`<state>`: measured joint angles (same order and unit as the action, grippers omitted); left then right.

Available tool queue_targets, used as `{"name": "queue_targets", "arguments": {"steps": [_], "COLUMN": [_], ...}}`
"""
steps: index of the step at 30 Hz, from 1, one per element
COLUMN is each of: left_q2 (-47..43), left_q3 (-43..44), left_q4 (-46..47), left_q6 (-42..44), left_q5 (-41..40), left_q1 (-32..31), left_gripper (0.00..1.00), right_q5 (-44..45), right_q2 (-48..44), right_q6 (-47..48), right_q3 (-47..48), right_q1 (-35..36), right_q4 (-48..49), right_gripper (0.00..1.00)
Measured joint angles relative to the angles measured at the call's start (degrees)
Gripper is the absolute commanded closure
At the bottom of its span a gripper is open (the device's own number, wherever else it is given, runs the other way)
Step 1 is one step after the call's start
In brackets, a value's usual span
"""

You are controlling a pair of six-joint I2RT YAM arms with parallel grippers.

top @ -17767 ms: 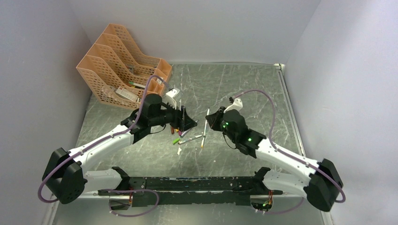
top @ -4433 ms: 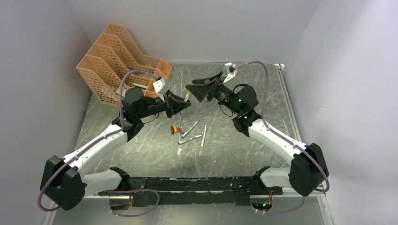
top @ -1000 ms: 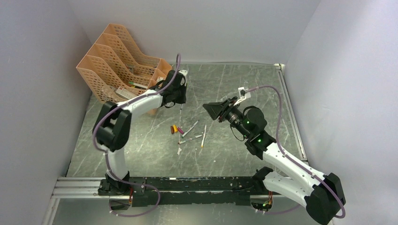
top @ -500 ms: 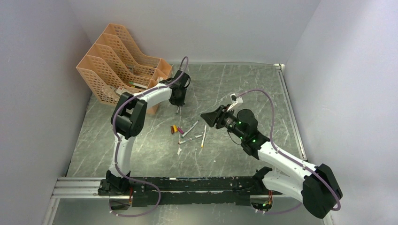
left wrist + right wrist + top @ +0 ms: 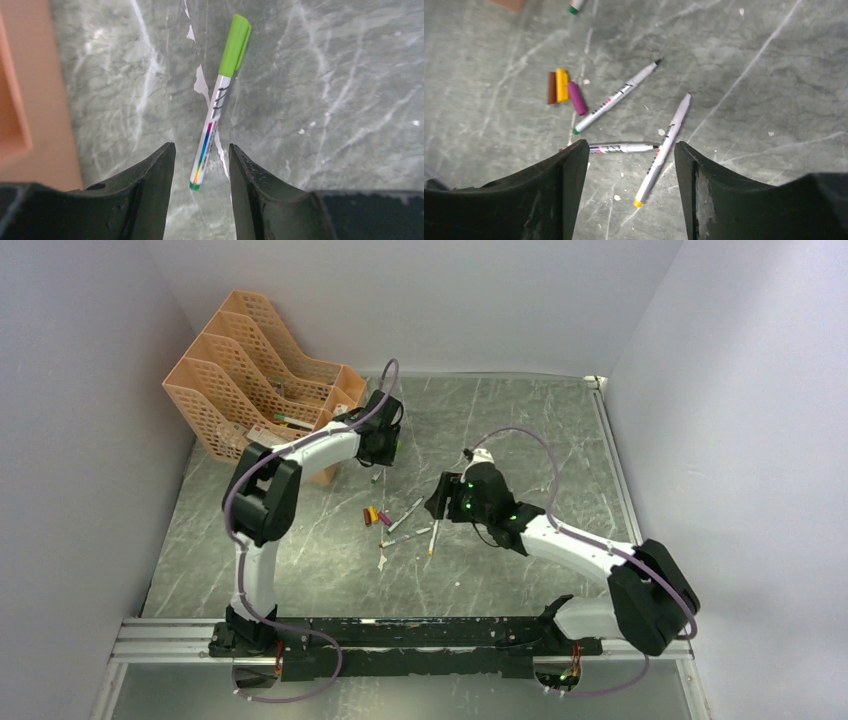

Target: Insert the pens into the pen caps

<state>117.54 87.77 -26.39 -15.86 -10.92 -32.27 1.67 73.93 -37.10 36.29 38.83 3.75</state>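
In the left wrist view a white pen (image 5: pixel 210 131) wearing a green pen cap (image 5: pixel 235 44) lies flat on the table, its tail end between the tips of my open left gripper (image 5: pixel 200 150), untouched. From above, the left gripper (image 5: pixel 381 452) hangs by the organiser. My right gripper (image 5: pixel 631 146) is open over three uncapped pens: one with a yellow end (image 5: pixel 663 149), one lying crosswise (image 5: pixel 621 148), one with a green end (image 5: pixel 614 104). A brown-orange cap (image 5: pixel 552 88), a yellow cap (image 5: pixel 561 85) and a magenta cap (image 5: pixel 577 98) lie side by side to their left.
An orange mesh file organiser (image 5: pixel 250 390) stands at the back left, close to the left gripper. A small white scrap (image 5: pixel 382 562) lies in front of the pens. Grey walls close in the table on three sides.
The left jaws have opened and the green-capped pen now lies on the table. The right arm has swung down over the loose pens with its jaws spread wider.
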Motion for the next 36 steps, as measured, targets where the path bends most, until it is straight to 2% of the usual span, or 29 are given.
{"name": "queue_targets", "arguments": {"steps": [8, 13, 17, 22, 26, 28, 30, 36], "left_q2": [-19.91, -30.21, -33.07, -34.14, -35.10, -35.32, -35.45, -35.74], "left_q3": [-13.20, -23.02, -26.56, -27.98, -28.68, -28.83, -29.00, -29.42], "left_q4": [10.43, 15.74, 16.35, 16.41, 16.85, 17.35, 17.66, 18.18], "left_q6": [-1.29, -2.43, -2.67, -2.64, -2.58, -2.58, -2.58, -1.70], "left_q5": [-9.20, -13.81, -16.55, -18.03, -18.36, -18.38, -18.32, -15.56], "left_q1": [-7.45, -8.35, -8.33, -8.33, -8.33, -8.33, -8.33, -8.33], "left_gripper": [0.48, 0.48, 0.48, 0.48, 0.48, 0.48, 0.48, 0.48], "right_q5": [10.71, 16.24, 18.34, 20.35, 22.47, 23.23, 23.50, 24.48], "right_q2": [11.41, 18.73, 21.66, 24.06, 26.12, 27.10, 27.58, 26.82], "right_q6": [-1.73, -3.52, -4.94, -6.51, -7.50, -8.11, -8.59, -9.86], "right_q3": [6.75, 12.87, 14.93, 17.03, 19.39, 20.55, 21.14, 20.96], "right_q1": [4.90, 7.37, 8.66, 8.94, 9.20, 9.20, 9.25, 9.29], "right_q4": [-9.22, -14.80, -17.16, -19.85, -21.81, -22.47, -22.53, -22.71], "right_gripper": [0.52, 0.54, 0.57, 0.67, 0.90, 0.97, 1.00, 1.00]}}
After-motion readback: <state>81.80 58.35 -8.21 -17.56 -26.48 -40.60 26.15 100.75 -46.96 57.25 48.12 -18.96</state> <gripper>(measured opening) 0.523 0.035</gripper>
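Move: The uncapped, yellow-ended pen lies almost straight below the right hand, some 8 cm down. To its left at the same table height lie the green-ended pen, about 7 cm left and 2 cm ahead of the hand, and the crosswise pen, about 6 cm left and 3 cm back. From the left hand, the yellow-ended pen is roughly 15 cm back and 11 cm right, 4 cm lower; the green-capped pen is just below it, 1 cm ahead and 1 cm right. Lower the right gripper about 8 cm onto the yellow-ended pen, easing slightly forward near the bottom while rolling the wrist some 25 degrees so the fingers point more steeply down. Then shut the fingers to pinch the barrel, somewhat towards its tip. Meanwhile draw the open left gripper up some 12 cm and back 7 cm from the green-capped pen, tipping its fingers outward. ##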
